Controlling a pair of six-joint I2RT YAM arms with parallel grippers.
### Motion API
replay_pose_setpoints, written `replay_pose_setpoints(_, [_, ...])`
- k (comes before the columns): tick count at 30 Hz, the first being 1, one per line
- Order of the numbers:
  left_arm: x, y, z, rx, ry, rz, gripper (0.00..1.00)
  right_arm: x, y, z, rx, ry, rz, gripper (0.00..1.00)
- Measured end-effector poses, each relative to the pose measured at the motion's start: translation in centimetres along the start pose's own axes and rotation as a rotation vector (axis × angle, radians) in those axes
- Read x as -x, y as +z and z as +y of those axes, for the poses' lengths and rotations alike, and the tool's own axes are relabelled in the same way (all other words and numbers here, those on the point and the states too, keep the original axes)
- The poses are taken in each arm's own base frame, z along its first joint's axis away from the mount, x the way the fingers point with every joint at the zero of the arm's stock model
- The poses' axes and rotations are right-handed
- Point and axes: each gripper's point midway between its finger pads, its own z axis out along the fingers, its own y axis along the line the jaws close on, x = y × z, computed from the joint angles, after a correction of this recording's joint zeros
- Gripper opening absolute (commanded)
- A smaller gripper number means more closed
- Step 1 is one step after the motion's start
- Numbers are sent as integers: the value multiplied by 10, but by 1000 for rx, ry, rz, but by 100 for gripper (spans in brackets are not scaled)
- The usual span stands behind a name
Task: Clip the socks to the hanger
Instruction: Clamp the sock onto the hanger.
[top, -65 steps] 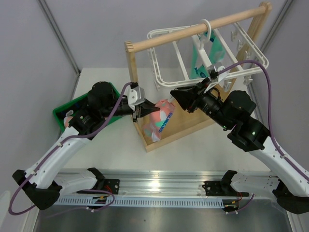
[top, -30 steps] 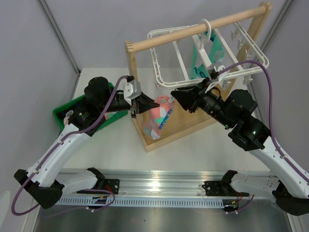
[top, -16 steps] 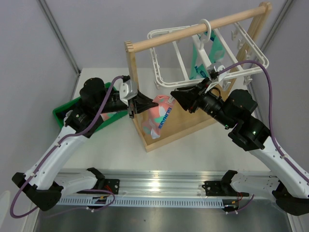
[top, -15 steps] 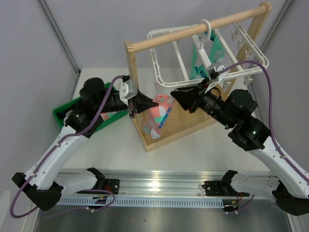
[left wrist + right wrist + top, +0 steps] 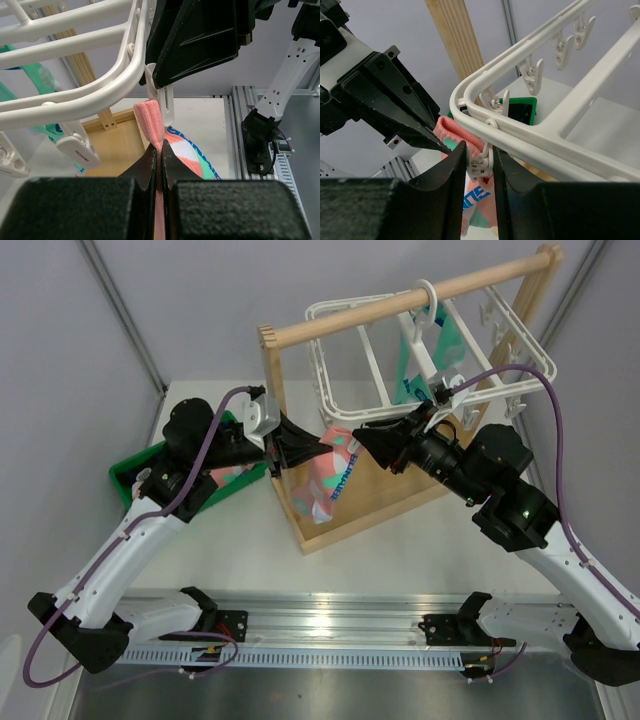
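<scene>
My left gripper (image 5: 318, 443) is shut on the cuff of a salmon-pink sock (image 5: 333, 472) and holds it up at the near left corner of the white hanger (image 5: 330, 390). In the left wrist view the sock's folded cuff (image 5: 152, 120) rises from my shut left gripper (image 5: 159, 152) and touches a white clip (image 5: 167, 102). My right gripper (image 5: 362, 440) is shut on that clip (image 5: 482, 165), squeezing it; the right wrist view shows my right gripper (image 5: 479, 150) with the pink cuff (image 5: 455, 131) pressed against the clip. I see black socks in the green bin.
The hanger hangs from the rod of a light wooden rack (image 5: 400, 302), whose post (image 5: 455, 40) stands close behind my grippers. A teal-green sock (image 5: 415, 370) hangs on the hanger's far side. A green bin (image 5: 140, 465) sits at the table's left.
My left gripper has lifted the pink sock up, bringing its cuff to the clip. My right gripper has stayed on the clip.
</scene>
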Motion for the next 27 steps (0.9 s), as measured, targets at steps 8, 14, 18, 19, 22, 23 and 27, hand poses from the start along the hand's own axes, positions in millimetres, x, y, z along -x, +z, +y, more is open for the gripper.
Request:
replay_pose_setpoints(8, [9,1,1,2,3,-34,1,0,0,2,10,8,1,76])
replay_pose_setpoints(14, [5,2,2,12,8,-40,9,0,-6,6,23,9,9,100])
replay_pose_setpoints(18, [-3,-1,5,45,-4,-30,17,5,-14,7,22,9,-3,99])
replay_pose_setpoints(19, [-4,-2,6,55,-6,-29,21,5,-16,8,23,9,-4,100])
replay_pose_setpoints(22, [-4,-7,11,110,-18,-27,44,9,-23,8,16,9,-10,99])
replay_pose_setpoints(23, [-3,-9,13,134,-27,-27,58,10,-26,7,11,9,-12,99])
replay_pose_setpoints(27, [5,-22,24,260,-60,-40,80,12,-39,-1,-43,9,-15,95])
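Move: The white clip under the hanger's front-left corner is pinched in the right fingers, its middle about 1 cm ahead, 1 cm left and 1 cm below. It lies roughly 3 cm to the right of the left hand, level fore and aft; the left fingers hold the pink sock's cuff there. From the left hand, the hanger corner is some 4 cm ahead, 1 cm right and 3 cm up; the left post is 5 cm ahead and 5 cm left. Still pinching the cuff, the left fingers raise it about 1 cm at the clip. The right fingers then open wide and let go of the clip, and that hand draws off to the right and back, about 4 cm. The left hand dips slightly, opens off the cuff and backs away leftward and forward, some 3 cm, turning about 15 degrees counter-clockwise. ##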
